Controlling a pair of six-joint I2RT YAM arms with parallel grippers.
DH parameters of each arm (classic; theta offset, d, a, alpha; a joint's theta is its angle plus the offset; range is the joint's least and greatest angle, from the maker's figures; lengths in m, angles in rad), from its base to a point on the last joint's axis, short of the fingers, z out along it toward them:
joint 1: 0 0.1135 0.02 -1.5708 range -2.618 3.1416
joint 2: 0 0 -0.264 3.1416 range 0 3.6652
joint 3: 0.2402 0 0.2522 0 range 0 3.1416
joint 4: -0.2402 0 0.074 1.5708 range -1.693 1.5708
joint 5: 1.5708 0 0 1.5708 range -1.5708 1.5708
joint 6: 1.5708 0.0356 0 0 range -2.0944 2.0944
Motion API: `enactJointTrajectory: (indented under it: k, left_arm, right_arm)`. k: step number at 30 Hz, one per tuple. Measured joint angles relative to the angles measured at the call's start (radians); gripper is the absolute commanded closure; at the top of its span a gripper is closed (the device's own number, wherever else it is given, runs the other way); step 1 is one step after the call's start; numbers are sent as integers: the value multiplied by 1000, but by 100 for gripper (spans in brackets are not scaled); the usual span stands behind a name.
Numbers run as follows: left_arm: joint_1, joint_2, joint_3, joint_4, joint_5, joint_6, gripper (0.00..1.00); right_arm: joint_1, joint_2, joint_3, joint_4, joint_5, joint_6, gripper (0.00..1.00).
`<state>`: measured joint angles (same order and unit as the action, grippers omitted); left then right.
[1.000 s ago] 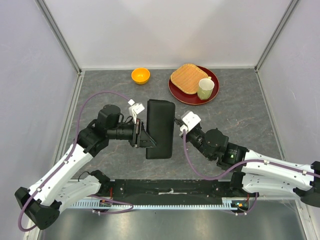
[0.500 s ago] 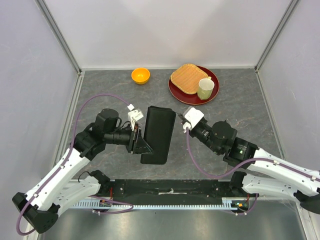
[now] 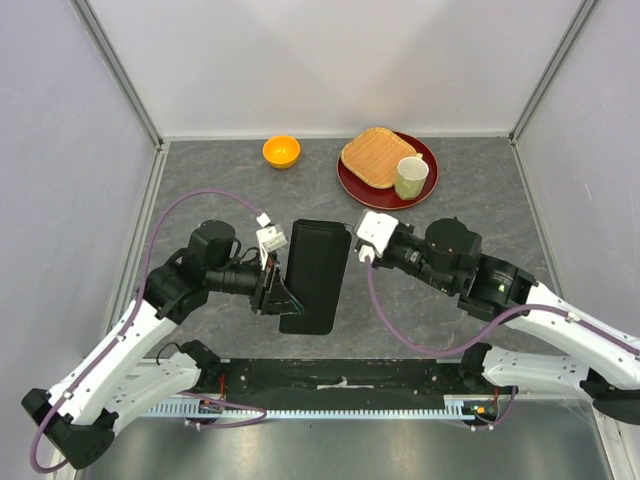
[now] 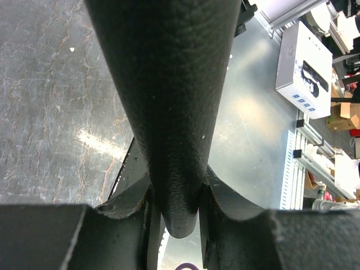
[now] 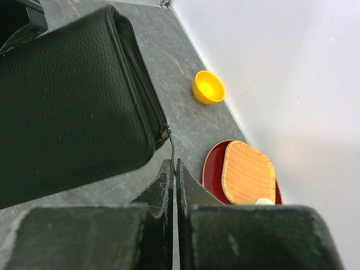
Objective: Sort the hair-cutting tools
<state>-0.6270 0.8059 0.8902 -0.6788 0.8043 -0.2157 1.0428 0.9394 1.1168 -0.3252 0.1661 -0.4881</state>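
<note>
The hair-cutting tools are out of view. A black zip case (image 3: 316, 272) stands lengthways between the arms at the middle of the table. My left gripper (image 3: 277, 291) is shut on the case's left edge; the left wrist view shows the case (image 4: 163, 84) pinched between the two fingers of that gripper (image 4: 175, 198). My right gripper (image 3: 357, 243) sits at the case's top right corner. In the right wrist view this gripper (image 5: 175, 166) is shut on the thin zip pull (image 5: 171, 147) hanging from the corner of the case (image 5: 62, 107).
An orange bowl (image 3: 281, 151) sits at the back left of centre. A red plate (image 3: 424, 193) at the back right carries a woven orange mat (image 3: 372, 156) and a pale green cup (image 3: 410, 177). White walls close three sides.
The case has shifted slightly toward the near edge and tilted, with the left gripper still on it. The right arm's wrist has swung toward the back, its gripper staying at the case's corner.
</note>
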Motion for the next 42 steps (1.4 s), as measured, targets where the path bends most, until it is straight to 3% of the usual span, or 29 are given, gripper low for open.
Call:
enactJointTrajectory:
  k: [20,33,35,36,39,42]
  left_arm:
    - [-63,39,-9,-26,-44,0,98]
    - [-93,109,-8,-26,-48,1,98]
    - [-95,111,-4,-25,-65,0,98]
    - [-97,111,-1,-24,-81,-1,98]
    - [-103,110,10,-32,-149,-24,98]
    - [-109,111,10,-54,-238,-64,98]
  right_arm:
    - [-16,217,249,-206,-174,-328,100]
    - [-27,303,330,-279,-290,-387,100]
    - [-28,303,330,-278,-282,-368,88]
    - [-28,303,330,-274,-269,-347,71]
    - [-26,291,323,-231,-183,-255,38]
    - [-24,212,262,-153,-30,-138,29]
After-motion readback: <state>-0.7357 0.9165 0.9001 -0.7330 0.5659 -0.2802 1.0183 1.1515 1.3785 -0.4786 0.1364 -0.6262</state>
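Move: The right hand pinches the zip pull, its slider about 2 cm left and 1 cm ahead. The case's far left corner, where the zip is heading, lies about 10 cm left and 1 cm ahead, a little lower; the case's middle is 8 cm left, 7 cm back and 5 cm below. The red plate is some 27 cm ahead, 9 cm right, 34 cm below. From the left hand, gripping the case, that corner is about 13 cm ahead, 2 cm right, 10 cm higher. Right hand pulls zip about 6 cm left, opens, retreats right and forward; left lowers held case some 4 cm. ##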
